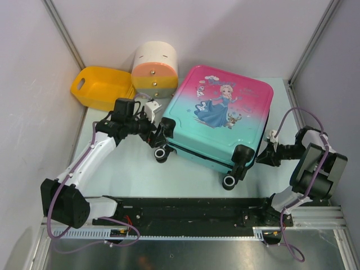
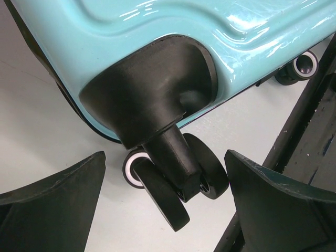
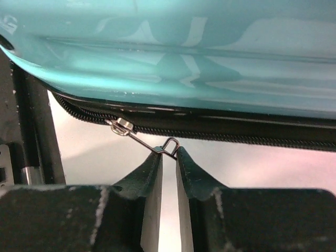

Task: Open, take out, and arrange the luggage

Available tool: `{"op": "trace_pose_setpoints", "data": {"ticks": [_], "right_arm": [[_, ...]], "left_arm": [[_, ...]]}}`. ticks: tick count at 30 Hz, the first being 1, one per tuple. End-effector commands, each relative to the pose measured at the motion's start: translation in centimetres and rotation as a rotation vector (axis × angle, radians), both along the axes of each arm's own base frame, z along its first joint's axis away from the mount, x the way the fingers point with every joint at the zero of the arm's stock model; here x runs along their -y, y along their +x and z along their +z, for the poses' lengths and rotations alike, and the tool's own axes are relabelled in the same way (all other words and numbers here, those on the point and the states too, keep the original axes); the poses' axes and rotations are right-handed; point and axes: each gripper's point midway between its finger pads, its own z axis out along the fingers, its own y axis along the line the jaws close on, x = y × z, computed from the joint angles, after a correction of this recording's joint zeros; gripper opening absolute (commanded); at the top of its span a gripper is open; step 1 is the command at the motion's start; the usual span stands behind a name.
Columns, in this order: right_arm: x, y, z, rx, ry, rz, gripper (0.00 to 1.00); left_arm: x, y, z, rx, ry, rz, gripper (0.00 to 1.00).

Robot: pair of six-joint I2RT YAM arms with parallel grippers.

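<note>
The luggage [image 1: 222, 115] lies flat on the table, teal-to-pink with a princess print facing up, black wheels toward me. My left gripper [image 1: 154, 136] stands wide open at its near-left corner; in the left wrist view the left gripper [image 2: 165, 157] has a fingertip on each side of the black double wheel [image 2: 173, 194] without touching it. At the luggage's right side my right gripper [image 1: 263, 156] meets the black zip edge. The right wrist view shows the right gripper [image 3: 169, 152] nearly closed, its tips pinching the wire loop of the metal zipper pull [image 3: 149, 144] below the teal shell [image 3: 184, 52].
A yellow basket [image 1: 101, 87] and a cream-orange round drawer box [image 1: 154, 70] stand behind the luggage at the back left. The black rail [image 1: 185, 208] carrying the arm bases runs along the near edge. Walls close in on both sides. Another wheel [image 1: 229, 181] juts toward the rail.
</note>
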Motion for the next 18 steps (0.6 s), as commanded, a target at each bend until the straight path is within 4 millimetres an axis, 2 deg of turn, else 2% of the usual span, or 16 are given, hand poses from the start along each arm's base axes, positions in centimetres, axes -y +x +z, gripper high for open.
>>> {"op": "trace_pose_setpoints", "data": {"ticks": [1, 4, 8, 11, 12, 13, 15, 18], "right_arm": [[-0.7, -1.8, 3.4, -0.019, 0.056, -0.028, 0.13], [-0.2, -2.0, 3.6, -0.01, 0.03, -0.04, 0.06], [-0.2, -2.6, 3.6, -0.014, 0.008, -0.04, 0.06], [-0.9, -3.3, 3.3, -0.007, 0.016, -0.024, 0.44], [-1.1, -3.5, 3.3, -0.008, 0.021, -0.023, 0.65], [-1.4, -3.9, 3.1, -0.01, 0.029, -0.017, 0.81], [-1.7, -4.1, 3.2, 0.018, 0.03, -0.016, 0.96], [-1.9, -3.7, 3.2, 0.061, 0.028, -0.07, 0.97]], "left_arm": [[-0.3, 0.2, 1.6, 0.108, 0.007, -0.054, 1.0], [-0.4, 0.1, 1.4, 0.101, 0.008, -0.052, 1.0], [-0.4, 0.2, 1.5, 0.108, 0.009, -0.055, 1.0], [-0.4, 0.2, 1.5, 0.112, 0.008, -0.057, 1.0], [-0.4, 0.2, 1.5, 0.11, 0.009, -0.057, 1.0], [-0.4, 0.2, 1.6, 0.113, 0.008, -0.057, 1.0], [-0.4, 0.2, 1.6, 0.112, 0.007, -0.056, 1.0], [-0.3, 0.1, 1.7, 0.108, 0.004, -0.056, 1.0]]}}
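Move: The right fingers already pinch the wire end of the luggage's zipper pull; the zip slider sits about 2 cm to their left and 2 cm back, nearly level. From that hand the upper caster is some 7 cm left, 3 cm back and 8 cm higher; the lower wheel is about 10 cm left, 8 cm back and 5 cm lower. The slider is roughly 34 cm right of the left hand, 10 cm back and 11 cm lower. With its fingers still nearly shut, the right hand backs off from the suitcase's side, rising and going right by about 1.5 cm each way, with a slight upward tilt. It then opens its fingers almost fully, letting go of the zipper pull, and draws some 1.5 cm back towards its base while easing left again, so the slider comes to lie in front of the gap between the spread fingertips. ##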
